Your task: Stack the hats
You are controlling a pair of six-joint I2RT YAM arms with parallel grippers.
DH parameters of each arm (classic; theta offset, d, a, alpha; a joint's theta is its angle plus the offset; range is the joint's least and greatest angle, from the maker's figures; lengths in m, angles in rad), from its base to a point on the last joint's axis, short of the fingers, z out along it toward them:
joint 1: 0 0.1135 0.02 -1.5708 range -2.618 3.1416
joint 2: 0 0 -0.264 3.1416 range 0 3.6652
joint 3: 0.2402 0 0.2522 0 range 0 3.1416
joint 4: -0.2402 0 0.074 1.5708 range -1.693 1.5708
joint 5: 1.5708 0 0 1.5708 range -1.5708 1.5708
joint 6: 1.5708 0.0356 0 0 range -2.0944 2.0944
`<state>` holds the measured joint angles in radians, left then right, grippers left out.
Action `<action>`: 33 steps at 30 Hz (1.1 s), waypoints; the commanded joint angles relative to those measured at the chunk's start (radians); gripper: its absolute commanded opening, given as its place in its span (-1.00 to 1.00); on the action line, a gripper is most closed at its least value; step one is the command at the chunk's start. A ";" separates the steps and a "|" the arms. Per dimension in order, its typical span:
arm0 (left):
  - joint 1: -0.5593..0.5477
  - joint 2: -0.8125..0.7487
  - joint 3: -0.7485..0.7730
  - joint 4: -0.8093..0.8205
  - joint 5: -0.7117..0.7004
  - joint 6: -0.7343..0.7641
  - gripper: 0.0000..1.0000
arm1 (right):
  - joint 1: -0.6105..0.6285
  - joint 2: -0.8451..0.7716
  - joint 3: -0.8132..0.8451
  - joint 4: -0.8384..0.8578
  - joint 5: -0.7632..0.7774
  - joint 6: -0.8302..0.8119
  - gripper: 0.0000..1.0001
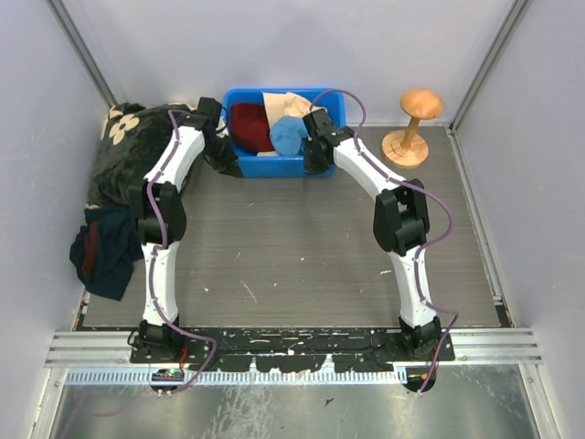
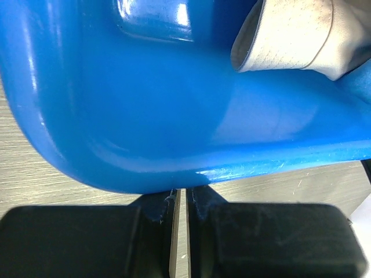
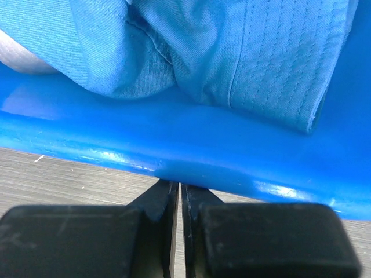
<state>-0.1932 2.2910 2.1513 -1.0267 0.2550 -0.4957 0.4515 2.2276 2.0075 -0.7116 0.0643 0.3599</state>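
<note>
A blue bin (image 1: 274,168) at the back of the table holds the hats: a dark red one (image 1: 249,126), a light blue one (image 1: 289,135) and a cream one (image 1: 283,102). My left gripper (image 1: 222,157) is at the bin's front left corner. In the left wrist view the left gripper (image 2: 181,194) is closed to a thin slit, its tips tucked under the bin's rim (image 2: 145,168), with cream fabric (image 2: 290,35) inside. My right gripper (image 1: 317,157) is at the front right. It (image 3: 178,184) is closed the same way under the rim (image 3: 174,150), below the light blue hat (image 3: 232,52).
A wooden hat stand (image 1: 413,123) stands right of the bin. A black blanket with cream flowers (image 1: 123,155) is heaped at the back left. A navy cloth with red trim (image 1: 105,251) lies below it. Grey walls close in both sides.
</note>
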 commanded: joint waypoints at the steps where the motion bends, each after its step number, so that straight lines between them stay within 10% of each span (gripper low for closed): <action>1: 0.058 0.024 0.038 0.232 -0.040 0.016 -0.70 | -0.062 0.017 0.141 0.134 0.031 -0.044 -0.78; 9: 0.060 -0.331 -0.253 0.335 0.033 0.033 -0.31 | -0.087 -0.290 -0.168 0.208 0.024 -0.013 -0.69; 13: 0.066 -0.507 -0.275 0.388 0.169 0.034 0.29 | -0.141 -0.447 -0.275 0.211 0.040 0.015 -0.30; 15: 0.066 -0.585 -0.241 0.445 0.220 0.025 0.94 | -0.189 -0.514 -0.334 0.223 0.019 0.049 -0.03; 21: 0.068 -0.789 -0.436 0.834 0.328 -0.066 0.96 | -0.362 -0.631 -0.459 0.245 -0.039 0.153 0.32; 27: 0.069 -0.732 -0.380 0.538 0.410 -0.099 0.96 | -0.473 -0.638 -0.412 0.218 0.005 0.189 0.38; 33: 0.069 -0.771 -0.524 0.613 0.476 -0.160 0.96 | -0.511 -0.555 -0.311 0.245 0.039 0.165 0.43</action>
<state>-0.1268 1.5551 1.7092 -0.4088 0.6518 -0.5903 -0.0433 1.6333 1.6032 -0.5179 0.0669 0.5220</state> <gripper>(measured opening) 0.978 0.709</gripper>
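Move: Both hands are at the blue box's front wall. From the right hand, the wooden stand is some 22 cm to the right and 10 cm ahead, its middle about 5 cm higher; the blue hat is about 8 cm ahead and 6 cm left, slightly below. From the left hand, the red hat is roughly 12 cm ahead and 4 cm right, the blue hat 8 cm ahead and 13 cm right, both about 3 cm lower. Both hands open and rise off the box, left 30 cm, right sweeping 25 cm rightward towards the stand. ##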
